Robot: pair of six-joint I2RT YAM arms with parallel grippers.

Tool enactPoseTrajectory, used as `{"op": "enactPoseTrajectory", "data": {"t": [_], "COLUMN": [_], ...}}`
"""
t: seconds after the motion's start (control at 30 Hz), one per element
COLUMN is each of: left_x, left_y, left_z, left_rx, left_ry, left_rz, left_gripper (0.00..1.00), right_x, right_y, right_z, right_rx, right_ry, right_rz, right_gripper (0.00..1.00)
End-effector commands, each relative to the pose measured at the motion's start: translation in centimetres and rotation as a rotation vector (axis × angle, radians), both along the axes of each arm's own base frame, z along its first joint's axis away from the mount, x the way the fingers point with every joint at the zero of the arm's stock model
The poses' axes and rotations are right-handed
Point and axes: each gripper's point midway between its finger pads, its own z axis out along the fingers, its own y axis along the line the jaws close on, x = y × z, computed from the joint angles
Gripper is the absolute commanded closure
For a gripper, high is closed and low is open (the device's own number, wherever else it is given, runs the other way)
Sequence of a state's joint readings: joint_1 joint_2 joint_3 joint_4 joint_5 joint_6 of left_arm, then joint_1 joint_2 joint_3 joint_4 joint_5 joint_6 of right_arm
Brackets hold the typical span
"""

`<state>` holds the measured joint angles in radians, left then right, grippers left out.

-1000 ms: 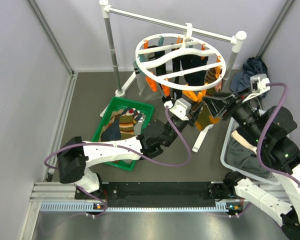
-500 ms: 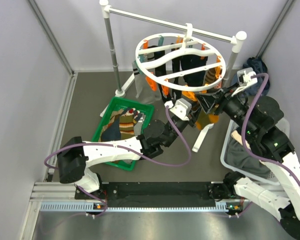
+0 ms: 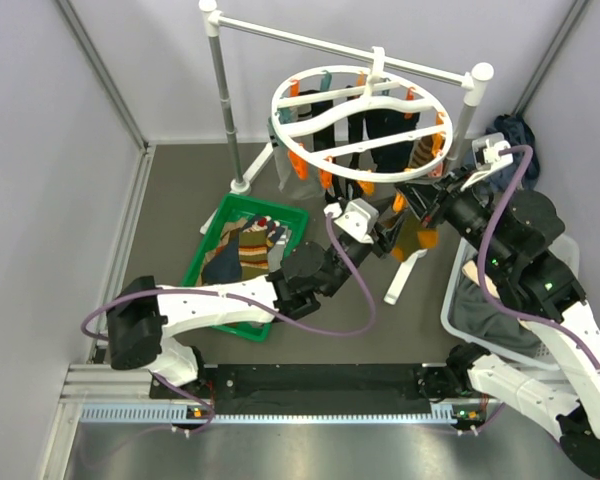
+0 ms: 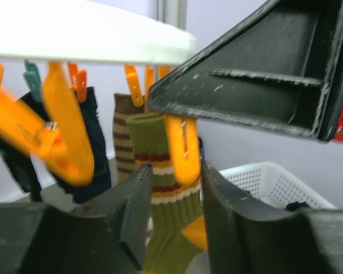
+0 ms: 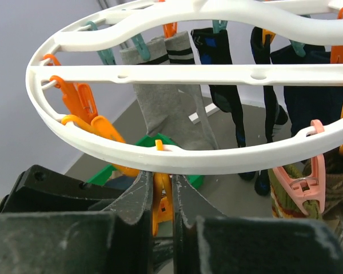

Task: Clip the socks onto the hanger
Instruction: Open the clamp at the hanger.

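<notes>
The white ring hanger (image 3: pixel 276 105) hangs from the rail, with several socks clipped under it. My right gripper (image 5: pixel 162 182) reaches under the near rim (image 5: pixel 188 157) and is shut on an orange clip (image 5: pixel 162 202), squeezing its top. An olive sock (image 4: pixel 166 228) with red, white and mustard bands hangs at a pink clip. My left gripper (image 4: pixel 176 168) is just below the orange clip, jaws apart on either side of it. From above, the left gripper (image 3: pixel 388 235) and right gripper (image 3: pixel 417 195) meet at the olive sock (image 3: pixel 412 238).
A green tray (image 3: pixel 212 230) of loose socks (image 3: pixel 250 245) lies on the floor at left. A white lattice basket (image 3: pixel 450 300) of dark cloth stands at right. The rail stand (image 3: pixel 220 90) holds the hanger. A pink clip (image 5: pixel 300 182) hangs beside my right fingers.
The right jaws have closed on the orange clip. The left jaws have spread wider around the orange clip.
</notes>
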<state>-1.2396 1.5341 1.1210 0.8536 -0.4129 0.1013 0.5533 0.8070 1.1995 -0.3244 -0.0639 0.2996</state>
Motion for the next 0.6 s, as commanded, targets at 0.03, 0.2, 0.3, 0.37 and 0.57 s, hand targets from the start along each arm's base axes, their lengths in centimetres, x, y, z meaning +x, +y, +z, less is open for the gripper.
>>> {"op": "enactPoseTrajectory", "data": {"t": [0.03,0.2,0.3,0.37,0.57], "left_x": [-0.4,0.1,0.3,0.5,2.3], "left_y": [3.3,6.9,9.5,12.0,20.3], "left_z": [0.8,-1.6,-4.2,-6.9,-15.0], "left_rx": [-0.007,0.075,0.159,0.225,0.353], "left_ry": [0.037,0.131,0.215,0.302,0.579], "left_rz": [0.042,0.133,0.203,0.285,0.527], "left_gripper": [0.42,0.26,0.20,0.19,0.19], "right_x": [0.0,0.2,0.5,0.6,0.7], "right_y": [-0.4,-0.2,-0.4,-0.4,-0.9], "right_z": [1.8,1.0,0.4,0.0,-0.3], "right_rx": [0.035,0.025,0.018,0.009,-0.011], "right_ry": [-0.070,-0.060,-0.052,-0.051,-0.056], "right_rz": [-0.014,-0.014,-0.029,-0.035,-0.056], "right_gripper": [1.00,1.00,1.00,1.00,1.00]}}
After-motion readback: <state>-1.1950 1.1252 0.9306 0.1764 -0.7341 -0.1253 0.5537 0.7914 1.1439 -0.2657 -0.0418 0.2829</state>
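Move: The left fingers straddle the lower end of the orange clip, its middle about 2 cm ahead, 1 cm right and 3 cm up; the striped olive sock hangs some 8 cm ahead, 8 cm right, 5 cm lower. The socks in the green bin are roughly 34 cm left, 10 cm ahead and 38 cm below. The right fingers already pinch that orange clip; the pink clip is about 5 cm ahead and 6 cm right of them. Bring the left gripper away from the orange clip at the hanger's rim, opening its fingers wide as it leaves: about 14 cm left towards the green bin, at first nearly level, then sinking some 8 cm, while the wrist tips down about 20 degrees and swings counter-clockwise. Keep the right gripper in place, shut on the clip under the rim. ##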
